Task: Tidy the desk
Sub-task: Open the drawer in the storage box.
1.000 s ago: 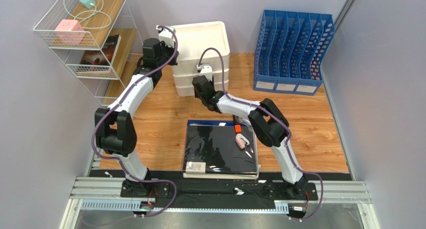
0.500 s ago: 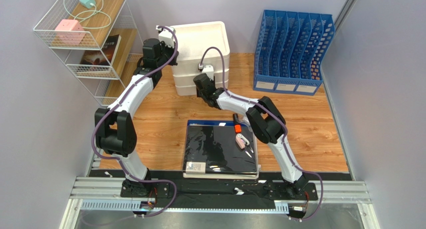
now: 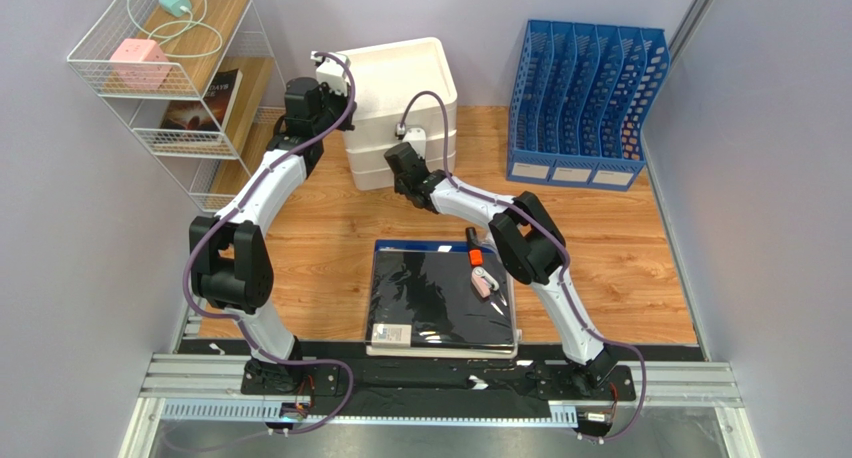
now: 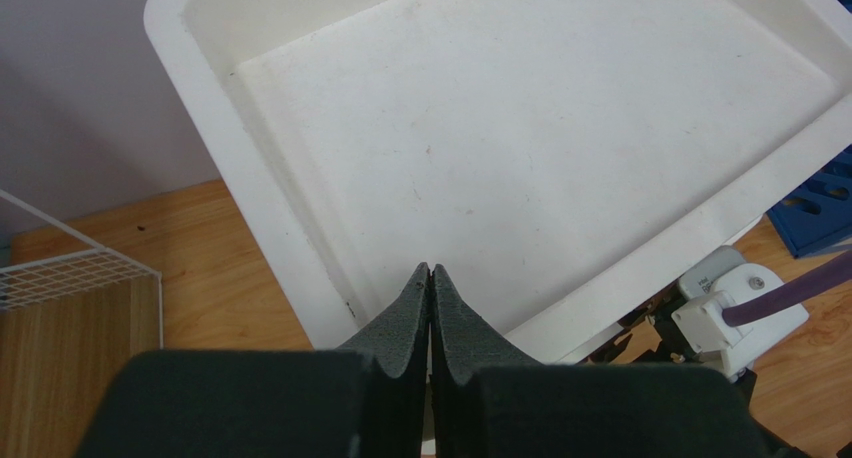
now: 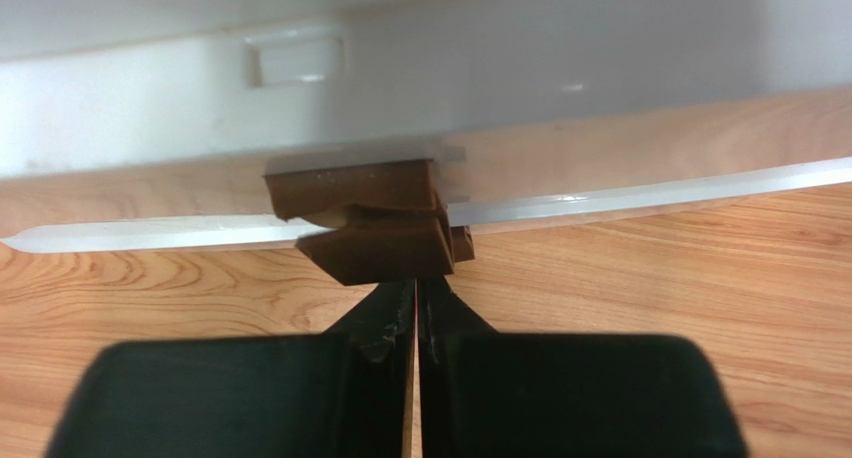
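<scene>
The desk [image 3: 620,248] is a light orange-brown plank top. A white stacked drawer unit [image 3: 400,78] stands at its back middle. My left gripper [image 4: 431,268] is shut and empty, hanging over the near corner of the unit's shallow top tray [image 4: 520,128]. My right gripper [image 5: 416,283] is low at the unit's front, shut, its tips right under a brown handle [image 5: 365,233] on a white drawer edge [image 5: 650,193]. The tips do not pinch the handle. In the top view the right gripper [image 3: 398,160] sits against the lower drawers.
A black folder [image 3: 430,293] on a book stack lies at the front middle, with a small orange thing [image 3: 476,259] and a pink one [image 3: 484,286] on it. A blue file rack [image 3: 585,98] stands back right. A white wire shelf [image 3: 170,98] holds a pink box [image 3: 138,60].
My right gripper has slid left and closer to the drawer unit's front, and its jaws have gone from half open to shut. The left arm has stayed still.
</scene>
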Robot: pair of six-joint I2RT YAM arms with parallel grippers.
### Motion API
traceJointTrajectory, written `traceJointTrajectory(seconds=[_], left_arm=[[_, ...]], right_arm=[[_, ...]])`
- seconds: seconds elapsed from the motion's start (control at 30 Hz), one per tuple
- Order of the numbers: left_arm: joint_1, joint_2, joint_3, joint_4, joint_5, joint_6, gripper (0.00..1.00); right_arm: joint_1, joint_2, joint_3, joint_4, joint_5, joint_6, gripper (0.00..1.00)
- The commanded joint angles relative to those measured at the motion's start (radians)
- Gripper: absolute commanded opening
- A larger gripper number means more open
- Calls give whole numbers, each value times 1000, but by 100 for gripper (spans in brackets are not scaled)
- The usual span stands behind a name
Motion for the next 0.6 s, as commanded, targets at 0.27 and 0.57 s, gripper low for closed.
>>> traceJointTrajectory(seconds=[0.27,0.57], left_arm=[[5,-8,-64,-150,14,-23,4],[5,-14,-69,-152,14,-18,0]], right_arm=[[10,-181,-241,70,-30,41,0],[10,-135,-162,72,-32,-35,36]])
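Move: The brown drawer handle lies right at my right hand's nearly shut fingertips, about 2 cm ahead, 1 cm to the left and 1 cm up, with the storage box's middle some 12 cm ahead. The orange-and-black cutter is roughly 20 cm back, 13 cm to the right and 8 cm below. My left hand is by the near left corner of the box's top tray; from it that handle lies about 10 cm to the right, 1 cm farther out and 18 cm down. I draw my right hand back from the box front, slanting right and down, about 5 cm in all, and my closed fingertips come off the brown handle without it. Then I rise about 2 cm, opening the fingers to roughly a third and easing barely forward at the end. My left hand stays shut at the tray's near left corner. ##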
